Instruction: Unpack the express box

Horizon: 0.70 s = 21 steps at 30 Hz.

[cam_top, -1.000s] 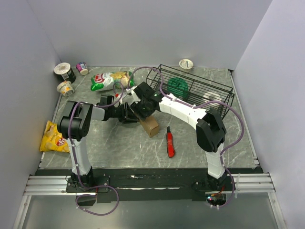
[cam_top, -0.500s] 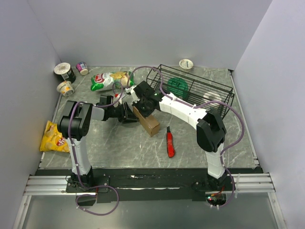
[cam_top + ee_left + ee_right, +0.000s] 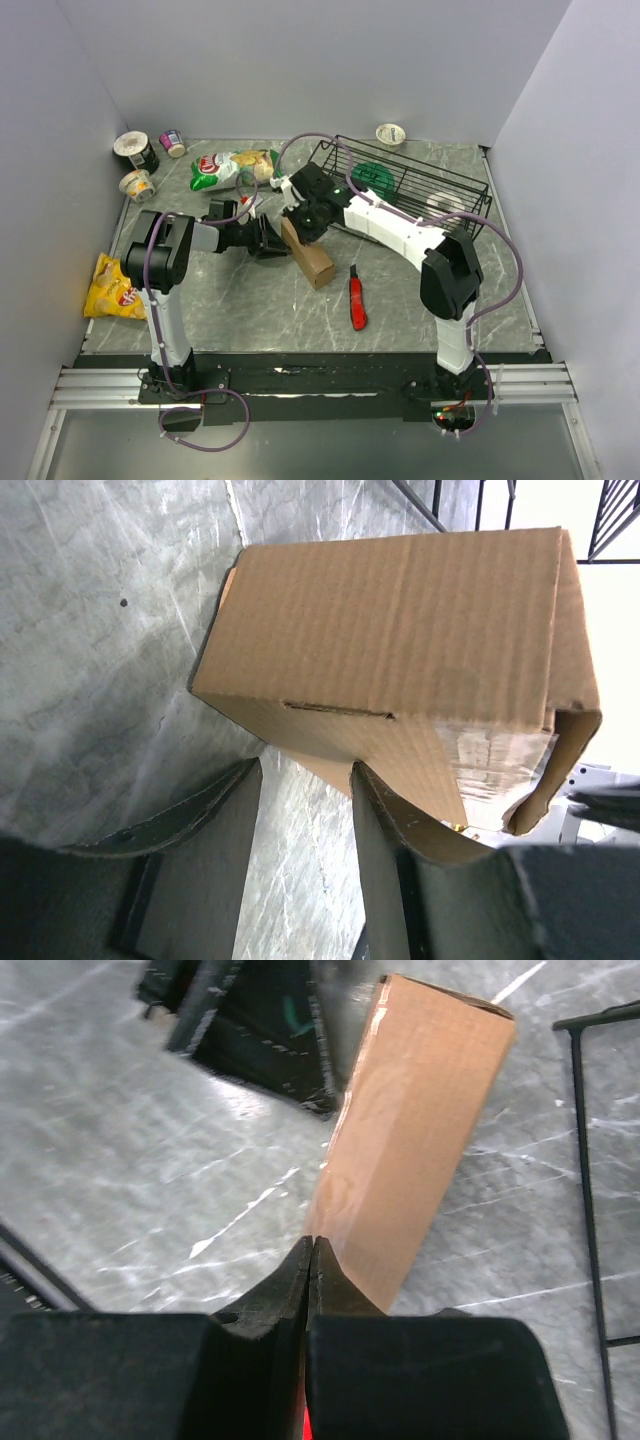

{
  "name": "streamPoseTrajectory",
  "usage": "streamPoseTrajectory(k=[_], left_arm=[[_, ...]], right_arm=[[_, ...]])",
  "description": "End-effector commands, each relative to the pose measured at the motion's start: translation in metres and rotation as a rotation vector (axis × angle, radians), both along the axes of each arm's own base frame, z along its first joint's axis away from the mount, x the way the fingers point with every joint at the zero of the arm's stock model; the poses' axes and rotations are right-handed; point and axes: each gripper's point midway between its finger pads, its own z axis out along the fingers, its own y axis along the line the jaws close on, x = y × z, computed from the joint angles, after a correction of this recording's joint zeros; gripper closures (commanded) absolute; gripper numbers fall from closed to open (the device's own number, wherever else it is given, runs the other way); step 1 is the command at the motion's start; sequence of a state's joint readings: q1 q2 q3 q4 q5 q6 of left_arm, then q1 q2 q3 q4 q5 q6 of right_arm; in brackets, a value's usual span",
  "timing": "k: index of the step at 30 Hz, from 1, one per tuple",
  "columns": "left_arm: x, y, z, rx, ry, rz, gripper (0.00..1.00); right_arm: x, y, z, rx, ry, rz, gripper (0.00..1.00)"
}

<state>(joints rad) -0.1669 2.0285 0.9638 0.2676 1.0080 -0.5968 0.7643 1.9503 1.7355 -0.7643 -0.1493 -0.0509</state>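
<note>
The express box (image 3: pixel 310 256) is a plain brown carton lying slantwise in the middle of the table. In the left wrist view the express box (image 3: pixel 400 630) fills the upper part, one end flap ajar at the right. My left gripper (image 3: pixel 274 241) is at the box's left side; it (image 3: pixel 305 767) stands open, its tips against the box's lower edge and only table showing between its fingers (image 3: pixel 395 840). My right gripper (image 3: pixel 305 217) hovers over the box's far end. In its own view the right gripper (image 3: pixel 313 1240) is shut on nothing, just above the express box (image 3: pixel 420 1130).
A black wire basket (image 3: pixel 455 188) with a green round thing (image 3: pixel 372 180) stands at the back right. A red cutter (image 3: pixel 356 298) lies right of the box. A green chip bag (image 3: pixel 228 168), several cups (image 3: pixel 135 150) and a yellow bag (image 3: pixel 112 285) lie at the left.
My right gripper has shut and still hovers over the box's far end. The box still lies partly covered on a slant. The left gripper has hardly moved.
</note>
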Motion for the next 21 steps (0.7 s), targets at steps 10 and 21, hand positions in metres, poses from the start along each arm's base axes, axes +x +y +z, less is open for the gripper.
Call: streamPoseTrajectory(k=[10, 21], left_arm=[[0.009, 0.002, -0.011, 0.025, -0.003, 0.017, 0.51], [0.009, 0.002, -0.005, 0.020, -0.011, 0.010, 0.51]], right_arm=[[0.010, -0.007, 0.047, 0.061, -0.121, -0.027, 0.45], [0.025, -0.006, 0.005, -0.041, -0.099, -0.113, 0.00]])
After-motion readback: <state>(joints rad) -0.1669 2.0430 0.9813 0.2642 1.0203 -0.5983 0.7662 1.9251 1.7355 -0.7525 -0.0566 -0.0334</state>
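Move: The express box lies on its long narrow side nearly straight under the shut right hand, its middle some 2 cm to the right and about 9 cm below. The red cutter is roughly 8 cm back and 13 cm to the right of that hand; the rack's middle is about 12 cm ahead and 22 cm right; the green chip bag about 21 cm ahead and 14 cm left. From the left hand, the box's middle is about 3 cm back, 5 cm right and roughly level. Upward first, about 3.5 cm off above the box and slightly back, the right hand goes with its fingers still shut; near the top they spring wide open. It then swings some 2 cm forward and sinks about 2 cm towards the box again, the empty spread fingers either side of the box as seen from above. The left hand stays put, half open, keeping a fingertip against the box's left side. ##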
